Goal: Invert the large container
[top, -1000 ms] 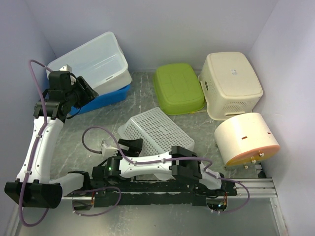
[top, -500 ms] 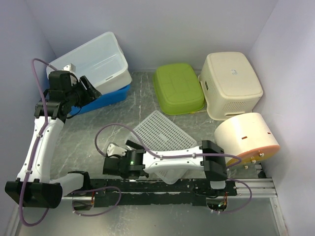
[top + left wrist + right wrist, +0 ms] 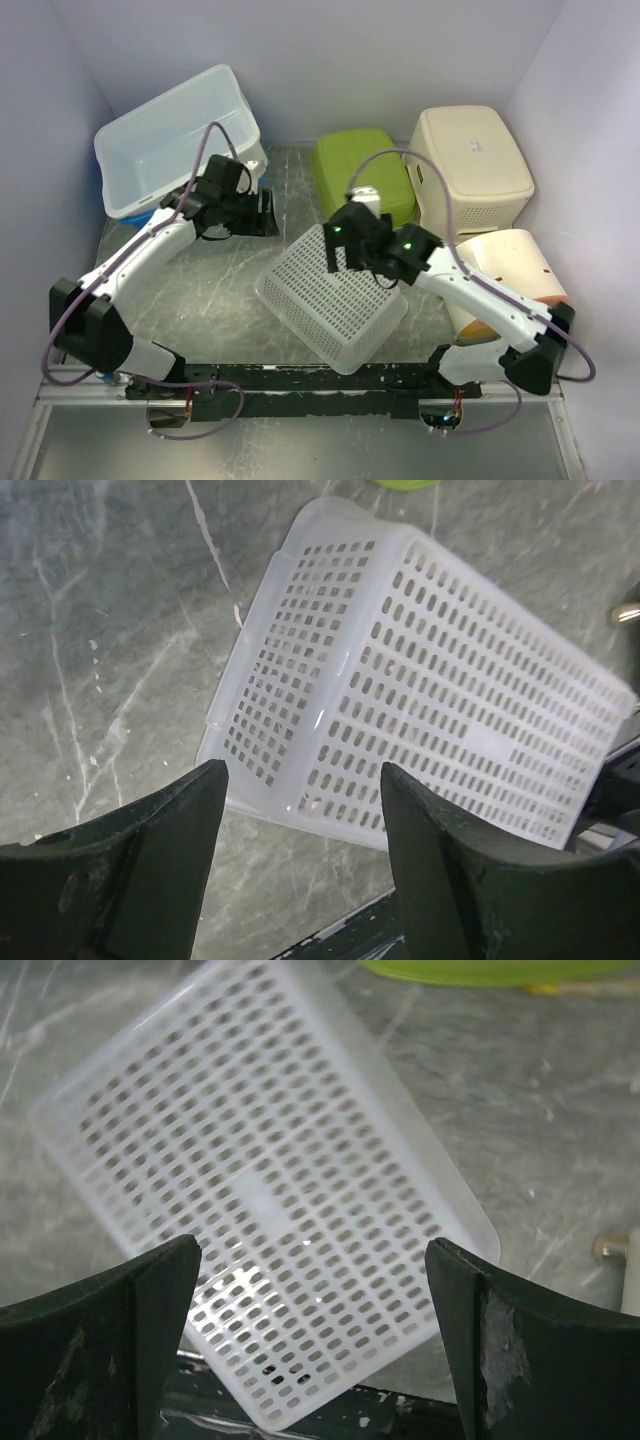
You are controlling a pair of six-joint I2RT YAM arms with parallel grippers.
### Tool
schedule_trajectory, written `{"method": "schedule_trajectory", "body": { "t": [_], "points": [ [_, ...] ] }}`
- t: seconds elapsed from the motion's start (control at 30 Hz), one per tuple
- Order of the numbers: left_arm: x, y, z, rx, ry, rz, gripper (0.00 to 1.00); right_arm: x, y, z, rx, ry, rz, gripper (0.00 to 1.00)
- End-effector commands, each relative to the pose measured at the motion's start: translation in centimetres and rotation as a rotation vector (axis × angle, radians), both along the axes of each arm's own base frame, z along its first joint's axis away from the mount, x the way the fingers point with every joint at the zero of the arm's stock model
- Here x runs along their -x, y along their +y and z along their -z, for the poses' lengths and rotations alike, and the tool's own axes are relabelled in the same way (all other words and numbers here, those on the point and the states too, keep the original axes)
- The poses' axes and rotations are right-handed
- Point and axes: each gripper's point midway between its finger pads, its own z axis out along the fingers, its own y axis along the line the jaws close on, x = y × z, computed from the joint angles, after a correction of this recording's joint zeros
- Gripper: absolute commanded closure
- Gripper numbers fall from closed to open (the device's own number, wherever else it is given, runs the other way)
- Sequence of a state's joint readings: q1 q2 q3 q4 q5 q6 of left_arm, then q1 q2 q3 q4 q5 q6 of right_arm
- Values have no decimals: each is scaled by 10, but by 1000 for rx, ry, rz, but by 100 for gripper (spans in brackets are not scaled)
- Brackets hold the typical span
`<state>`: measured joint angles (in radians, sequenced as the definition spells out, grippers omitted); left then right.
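Note:
The large container (image 3: 335, 300) is a white perforated basket lying bottom-up on the table, near the front rail. The left wrist view shows its slotted base and one side (image 3: 430, 710), and the right wrist view shows its base (image 3: 260, 1210). My left gripper (image 3: 262, 212) hovers up and to the left of it, open and empty (image 3: 300, 770). Over the basket's far corner my right gripper (image 3: 342, 248) stands wide open (image 3: 310, 1245), with nothing between its fingers. Neither gripper touches the basket.
A clear bin (image 3: 175, 135) leans at the back left. An upturned green tub (image 3: 362, 178) and a cream basket (image 3: 470, 165) stand at the back. A round cream tub with an orange rim (image 3: 505, 275) lies at the right. The black rail (image 3: 300, 380) runs along the front.
The right arm swung up from the front rail to above the basket and opened wider. The basket went from tilted to flat, bottom-up. The left arm left the clear bin and moved toward the middle.

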<state>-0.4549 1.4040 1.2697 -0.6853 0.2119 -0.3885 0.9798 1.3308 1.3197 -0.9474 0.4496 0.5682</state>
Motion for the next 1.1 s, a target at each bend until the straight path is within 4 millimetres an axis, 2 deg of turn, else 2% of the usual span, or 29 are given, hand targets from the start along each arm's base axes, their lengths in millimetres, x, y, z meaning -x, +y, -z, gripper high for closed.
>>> {"method": "schedule_trajectory", "body": {
  "t": [0.0, 0.17, 0.27, 0.37, 0.5, 0.67, 0.77, 0.87, 1.07],
  "points": [
    [-19, -14, 15, -67, -43, 79, 26, -12, -50, 15, -128, 62, 337, 3],
    [-22, -22, 42, -90, 2, 121, 27, -14, -93, 31, -252, 127, 551, 3],
    [-16, -29, 54, -71, 33, 159, 27, -7, -108, 49, -304, 196, 643, 4],
    [-9, -37, 63, -65, 58, 191, 27, 2, -112, 72, -353, 274, 696, 4],
    [6, -47, 78, -49, 107, 229, 27, 11, -102, 92, -411, 359, 694, 4],
    [28, -54, 100, -34, 176, 260, 28, 16, -85, 102, -482, 428, 654, 5],
    [41, -58, 105, -20, 207, 272, 28, 9, -74, 101, -523, 430, 613, 5],
    [57, -64, 99, 13, 231, 272, 28, -1, -68, 100, -524, 414, 577, 5],
    [89, -78, 86, 44, 262, 268, 29, -38, -66, 93, -458, 328, 537, 5]
  ]
}}
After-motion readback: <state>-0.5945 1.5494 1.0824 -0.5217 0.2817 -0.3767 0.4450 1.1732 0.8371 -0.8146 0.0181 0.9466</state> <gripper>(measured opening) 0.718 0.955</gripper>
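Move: The perforated container already lies bottom up, its middle some 15 cm back, 15 cm right and 14 cm below the left hand; from the right hand it is about 8 cm back, 2 cm left and 14 cm below. The green tub lies roughly 16 cm ahead and 5 cm right of the right hand, and the orange-ended drum about 5 cm back and 33 cm right of it. The white tub sits about 15 cm ahead and 15 cm left of the left hand. Swinging right over the perforated container about 12 cm, then sinking some 11 cm, the right hand comes down at its right end, turning clockwise and tipping its fingers steeper. Meanwhile the left hand sinks about 10 cm to the container's left end, easing right, then also back. Both grippers stay open, the container's edges showing between their fingers. ##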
